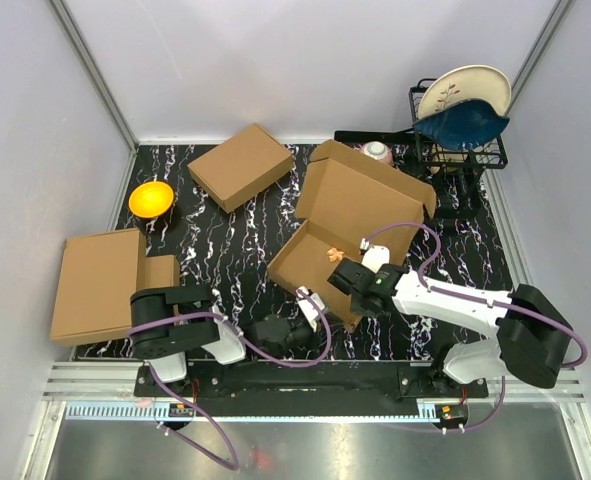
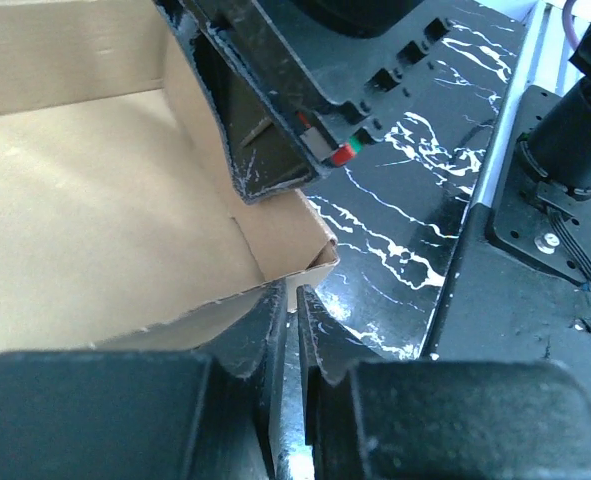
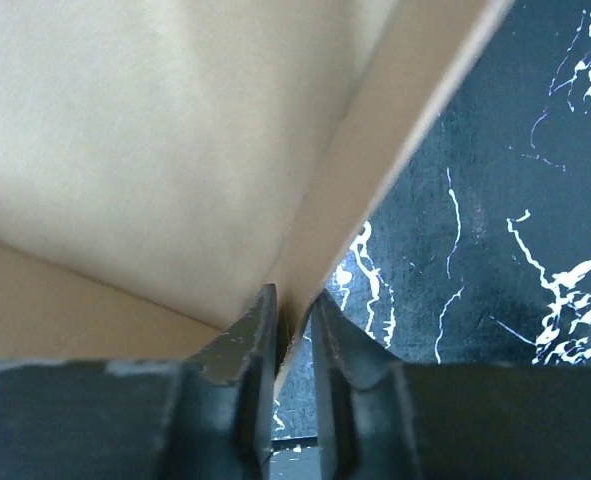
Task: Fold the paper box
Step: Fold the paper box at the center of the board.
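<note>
The paper box [image 1: 347, 200] lies open at mid-table, its lid tilted back and its tray [image 1: 310, 262] toward me. At the tray's near right wall, my right gripper [image 1: 347, 272] pinches the cardboard; in the right wrist view that wall [image 3: 375, 180] runs down between the fingers [image 3: 293, 295]. By the tray's near corner [image 2: 320, 255] sits my left gripper [image 1: 307, 296], its jaws [image 2: 293, 295] drawn to a narrow slit holding nothing. The left finger rests against the front wall [image 2: 175, 325]. The right gripper's black body [image 2: 275, 90] hangs over the tray.
A smaller brown box [image 1: 240, 165] sits at the back left, near an orange bowl [image 1: 150, 198]. A flat cardboard slab [image 1: 100, 285] overhangs the left edge. A dish rack [image 1: 455, 135] with plate and blue bowl and a white cup [image 1: 377, 152] stand behind the box.
</note>
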You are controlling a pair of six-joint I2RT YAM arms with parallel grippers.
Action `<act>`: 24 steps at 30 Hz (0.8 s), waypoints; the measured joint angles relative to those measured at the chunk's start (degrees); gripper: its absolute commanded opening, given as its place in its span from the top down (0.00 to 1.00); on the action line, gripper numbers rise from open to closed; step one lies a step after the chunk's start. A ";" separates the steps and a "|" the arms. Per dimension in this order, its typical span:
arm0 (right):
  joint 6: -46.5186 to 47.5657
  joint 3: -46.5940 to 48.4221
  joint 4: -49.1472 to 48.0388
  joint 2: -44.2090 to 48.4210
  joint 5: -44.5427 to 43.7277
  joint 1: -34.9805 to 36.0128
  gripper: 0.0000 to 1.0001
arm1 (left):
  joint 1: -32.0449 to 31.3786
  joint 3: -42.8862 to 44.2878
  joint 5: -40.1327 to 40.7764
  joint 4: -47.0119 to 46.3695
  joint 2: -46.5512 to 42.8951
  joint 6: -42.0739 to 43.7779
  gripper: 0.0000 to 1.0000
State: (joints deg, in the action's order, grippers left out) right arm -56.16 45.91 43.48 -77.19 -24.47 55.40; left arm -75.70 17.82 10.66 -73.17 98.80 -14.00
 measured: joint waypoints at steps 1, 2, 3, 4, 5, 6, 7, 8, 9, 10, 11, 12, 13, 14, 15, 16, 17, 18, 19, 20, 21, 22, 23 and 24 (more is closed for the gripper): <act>-0.28 0.00 -0.20 -0.17 -0.07 -0.07 0.91 | 0.00 0.20 -0.37 0.07 0.17 -0.04 0.87; -0.35 0.00 -0.33 -0.31 -0.13 -0.20 0.94 | 0.00 0.39 -0.94 0.00 0.35 -0.11 0.87; -0.33 0.00 -0.37 -0.35 -0.22 -0.28 0.96 | 0.00 0.59 -1.53 0.02 0.48 -0.28 0.87; -0.44 0.00 -0.52 -0.42 -0.37 -0.33 1.00 | 0.00 0.76 -2.29 -0.02 0.68 -0.61 0.87; -0.35 0.00 -0.98 -0.48 -0.44 -0.39 1.00 | -0.07 1.03 -3.26 0.02 0.87 -0.87 0.87; -0.11 0.00 -1.33 -0.57 -0.39 -0.44 1.00 | -0.20 1.33 -3.96 -0.04 1.14 -1.03 0.87; 0.11 0.00 -1.68 -0.66 -0.37 -0.42 1.00 | -0.22 1.66 -4.68 -0.04 1.46 -1.16 0.87; 0.24 0.00 -1.68 -0.68 -0.35 -0.42 1.00 | -0.20 1.97 -5.18 0.02 1.75 -1.33 0.87; 0.33 0.00 -1.70 -0.70 -0.35 -0.42 1.00 | -0.20 2.12 -5.75 0.04 1.92 -1.53 0.87; 0.39 0.00 -1.73 -0.74 -0.35 -0.42 1.00 | -0.17 2.19 -6.16 0.04 1.97 -1.73 0.87; 0.44 -0.02 -1.77 -0.74 -0.33 -0.39 1.00 | -0.13 2.19 -6.49 0.02 1.97 -1.99 0.87; 0.44 -0.02 -1.81 -0.74 -0.33 -0.39 1.00 | -0.15 2.19 -6.71 0.02 1.97 -2.12 0.87; 0.44 -0.07 -1.88 -0.72 -0.33 -0.39 1.00 | -0.15 2.16 -6.86 0.02 1.97 -2.16 0.87; 0.44 -0.13 -1.92 -0.72 -0.33 -0.39 1.00 | -0.13 2.16 -6.91 0.02 1.97 -2.21 0.87; 0.44 -0.15 -1.97 -0.72 -0.33 -0.39 1.00 | -0.15 2.10 -6.88 0.02 1.95 -2.25 0.86; 0.46 -0.17 -2.01 -0.72 -0.33 -0.39 1.00 | -0.13 1.92 -6.86 0.02 1.81 -2.23 0.86; 0.48 -0.20 -2.05 -0.74 -0.33 -0.39 1.00 | -0.13 1.68 -6.88 0.00 1.64 -2.21 0.86; 0.50 -0.22 -2.10 -0.85 -0.31 -0.39 1.00 | -0.13 1.51 -6.88 0.04 1.51 -2.21 0.86; 0.57 -0.24 -2.14 -0.98 -0.33 -0.37 1.00 | -0.13 1.49 -6.93 0.11 1.42 -2.21 0.86; 0.61 -0.33 -2.25 -1.11 -0.33 -0.33 1.00 | -0.13 1.51 -7.08 0.02 1.42 -2.25 0.86; 0.63 -0.48 -2.40 -1.16 -0.33 -0.33 1.00 | -0.13 1.51 -7.34 0.02 1.42 -2.36 0.86; 0.63 -0.63 -2.60 -1.16 -0.35 -0.33 1.00 | -0.13 1.55 -7.63 0.07 1.42 -2.49 0.86; 0.61 -0.81 -2.78 -1.09 -0.35 -0.33 1.00 | -0.13 1.62 -8.20 0.09 1.42 -2.60 0.86; 0.61 -0.90 -2.91 -1.03 -0.35 -0.33 1.00 | -0.15 1.75 -8.94 0.11 1.44 -2.80 0.86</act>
State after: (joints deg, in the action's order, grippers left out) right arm -55.55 45.01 40.58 -78.22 -24.82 55.07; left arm -75.85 19.57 1.72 -73.06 100.25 -16.80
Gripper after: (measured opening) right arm 0.027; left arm 0.134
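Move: The near end of the paper box's right wall stands between the right hand's partly open fingers, about 1 cm below the hand point. From there the orange toy on the box floor lies some 11 cm ahead, 5 cm left and 4 cm lower. For the left hand, nearly shut and aimed to the right, the box's near right corner is about 4 cm to the right, 2 cm ahead and roughly 2 cm lower. Close the right fingers fully onto the near end of the box's right wall and keep that pinch almost in place, so the wall lines up with the pads. Meanwhile draw the left gripper back about 3 cm and 2 cm to the right along the outside of the near wall, turning it some 10 degrees clockwise, fingers still nearly shut. ##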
